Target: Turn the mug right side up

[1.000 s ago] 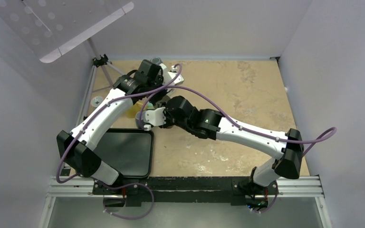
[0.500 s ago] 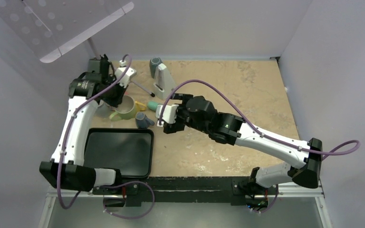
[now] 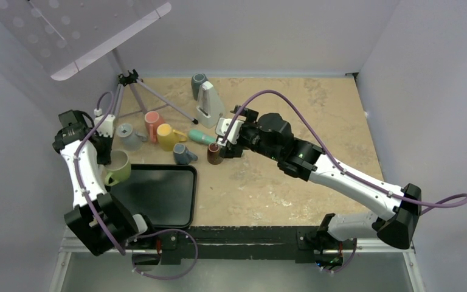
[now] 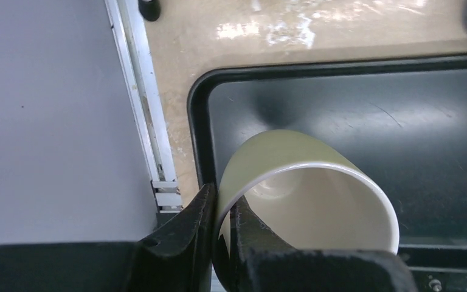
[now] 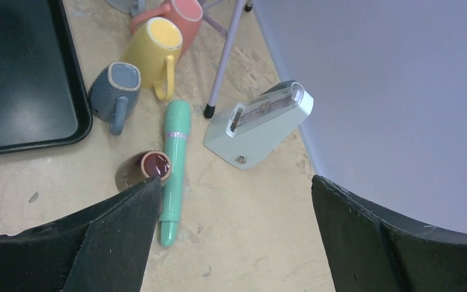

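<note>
A pale green mug [image 3: 117, 166] with a white inside hangs over the left rim of the black tray [image 3: 158, 201]. My left gripper [image 3: 107, 159] is shut on its rim. In the left wrist view one finger [image 4: 249, 234] is inside the mug [image 4: 304, 182] and the other outside, with the gripper [image 4: 222, 222] pinching the wall; the mug's mouth faces the camera. My right gripper [image 3: 224, 145] is open and empty over the table. In the right wrist view the gripper [image 5: 237, 243] stands next to a small brown mug [image 5: 143, 170] that is upright, mouth up.
Grey [image 3: 127, 135], salmon [image 3: 152, 121], yellow [image 3: 168, 136] and blue [image 3: 183, 154] mugs lie behind the tray. A teal pen [image 5: 173, 158], a pale metronome-like device [image 3: 208, 103] and a tripod [image 3: 131, 79] stand near them. The left wall and rail [image 4: 149, 121] are close to the left gripper.
My left arm has swung left and toward the near edge, carrying the green mug from the mug cluster to the tray's left rim. My right arm has drawn back right, uncovering the brown mug.
</note>
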Available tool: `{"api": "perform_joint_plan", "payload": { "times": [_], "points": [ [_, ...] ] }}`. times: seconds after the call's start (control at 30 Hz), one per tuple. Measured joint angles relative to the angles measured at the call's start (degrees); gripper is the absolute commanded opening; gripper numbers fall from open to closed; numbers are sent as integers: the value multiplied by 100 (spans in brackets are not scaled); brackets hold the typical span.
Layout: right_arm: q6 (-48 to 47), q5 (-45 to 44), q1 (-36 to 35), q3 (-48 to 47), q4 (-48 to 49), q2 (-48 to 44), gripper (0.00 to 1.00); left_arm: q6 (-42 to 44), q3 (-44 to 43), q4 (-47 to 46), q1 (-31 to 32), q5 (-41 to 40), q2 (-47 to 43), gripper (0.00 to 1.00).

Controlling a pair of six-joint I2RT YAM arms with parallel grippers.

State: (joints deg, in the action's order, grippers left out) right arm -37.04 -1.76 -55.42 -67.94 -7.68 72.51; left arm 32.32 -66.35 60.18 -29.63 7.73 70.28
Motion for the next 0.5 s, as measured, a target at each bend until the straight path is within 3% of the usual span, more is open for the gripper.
{"api": "perform_joint_plan", "payload": {
  "times": [0.27, 0.5],
  "points": [
    [-4, 46, 44, -48, -138, 2, 97, 35, 822, -1617, -573, 111, 719, 0],
    [28, 109, 44, -199, -190, 0, 98, 214, 1250, -2098, -573, 234, 907, 0]
  ]
}}
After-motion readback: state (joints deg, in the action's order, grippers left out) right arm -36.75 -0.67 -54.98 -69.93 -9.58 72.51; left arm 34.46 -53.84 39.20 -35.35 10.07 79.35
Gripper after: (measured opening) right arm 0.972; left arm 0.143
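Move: The left hand already grips the green mug, mouth up. The spot it is taken to, just inside the tray's far-left corner, is about 2 cm ahead, level sideways and some 15 cm below. The grey mug stands roughly 17 cm ahead in line with the hand, the yellow mug 17 cm ahead and 18 cm right, the blue mug 9 cm ahead and 25 cm right, all about 12 cm lower. From the right hand that spot is about 52 cm left, 3 cm back and 31 cm below. Downward by about 8 cm, drifting some 4 cm left and a little forward early on, the left hand lowers the green mug towards the tray's far-left corner, and its descent nearly stops at the end. The fingers keep their pinch on the mug's wall, and the wrist stays practically unturned. ##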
